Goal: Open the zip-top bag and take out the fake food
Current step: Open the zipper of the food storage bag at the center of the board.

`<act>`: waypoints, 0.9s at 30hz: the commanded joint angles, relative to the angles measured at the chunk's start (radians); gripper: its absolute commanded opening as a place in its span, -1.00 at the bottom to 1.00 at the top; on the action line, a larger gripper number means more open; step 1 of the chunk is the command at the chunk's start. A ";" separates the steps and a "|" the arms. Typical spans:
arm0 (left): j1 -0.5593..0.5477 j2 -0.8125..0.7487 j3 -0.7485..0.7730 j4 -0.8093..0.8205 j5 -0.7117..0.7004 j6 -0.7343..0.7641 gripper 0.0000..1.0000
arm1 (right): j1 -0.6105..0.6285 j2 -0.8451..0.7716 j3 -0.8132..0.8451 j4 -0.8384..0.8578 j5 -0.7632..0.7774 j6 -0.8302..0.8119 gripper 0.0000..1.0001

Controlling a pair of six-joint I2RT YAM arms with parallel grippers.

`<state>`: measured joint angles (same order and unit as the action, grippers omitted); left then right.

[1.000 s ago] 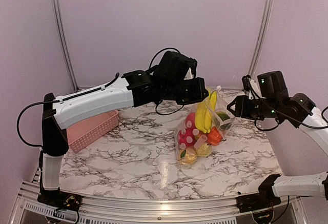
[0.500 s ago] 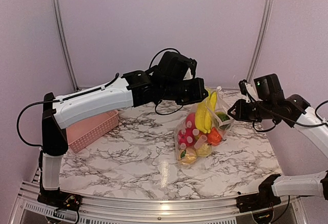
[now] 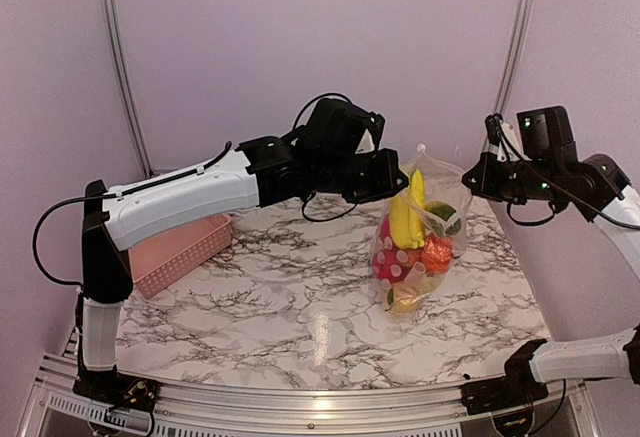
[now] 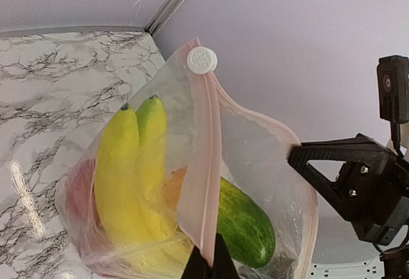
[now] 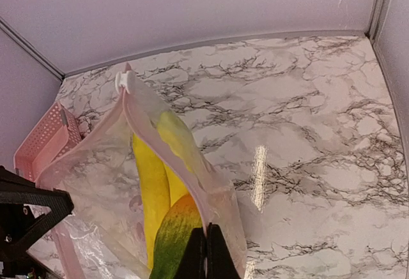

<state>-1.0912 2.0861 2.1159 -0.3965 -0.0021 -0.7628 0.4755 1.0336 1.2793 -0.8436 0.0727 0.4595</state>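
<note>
The clear zip-top bag (image 3: 425,242) hangs above the marble table, stretched between both grippers. My left gripper (image 3: 402,181) is shut on its pink zip rim (image 4: 203,183) at one side. My right gripper (image 3: 469,181) is shut on the opposite rim (image 5: 211,209). The mouth gapes between them, with the white slider (image 4: 202,60) at the far end of the zip. Inside lies the fake food: yellow bananas (image 4: 131,170), a green and orange mango, a red-pink dragon fruit (image 3: 392,260) and an orange-red piece (image 3: 437,253). Pieces lower in the bag are blurred by the plastic.
A pink slatted basket (image 3: 183,246) sits on the table (image 3: 280,297) at the left, under the left arm. Metal frame posts (image 3: 510,52) stand at the back corners. The right arm's base (image 3: 520,372) is at the near right edge.
My right gripper has closed on the bag's rim and drawn up and to the right. The bag has lifted, shifted right and its mouth has spread. The left arm has held still.
</note>
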 commanded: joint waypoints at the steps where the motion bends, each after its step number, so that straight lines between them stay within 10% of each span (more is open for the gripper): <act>1: 0.005 -0.036 0.029 0.050 0.049 -0.016 -1.00 | -0.006 0.035 0.162 -0.020 0.053 -0.024 -1.00; 15: 0.038 -0.073 -0.370 0.288 0.154 -0.102 -0.99 | 0.089 0.092 0.029 0.088 0.019 0.025 -1.00; 27: 0.019 -0.298 -0.516 0.125 -0.071 0.062 -0.37 | 0.207 0.141 0.044 0.123 0.036 0.078 -1.00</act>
<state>-1.0580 1.8969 1.5970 -0.1947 0.0437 -0.7937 0.6529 1.1652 1.2892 -0.7597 0.0959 0.5079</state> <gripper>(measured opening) 0.279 0.006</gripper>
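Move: The bag hangs from both closed grippers, one on either side of its mouth. From the left hand, the bag's middle is about 14 cm below, 4 cm to the right and level fore-and-aft; the white slider is about 7 cm ahead and 3 cm right at grip height. The bananas are some 9 cm below, 2 cm ahead and 1 cm right, the orange-green mango 10 cm below, 2 cm ahead and 6 cm right. From the right hand, the bag's middle is 7 cm left, level fore-and-aft, 14 cm below. Drop the left gripper steeply about 12 cm, then open it roughly a quarter to let go of the bag's left rim as you back it a few centimetres up and out to its left. Keep the right gripper shut on its rim: jerk it up some 5 cm, sink past the start to slightly lower, then carry it about 7 cm left with the bag. ##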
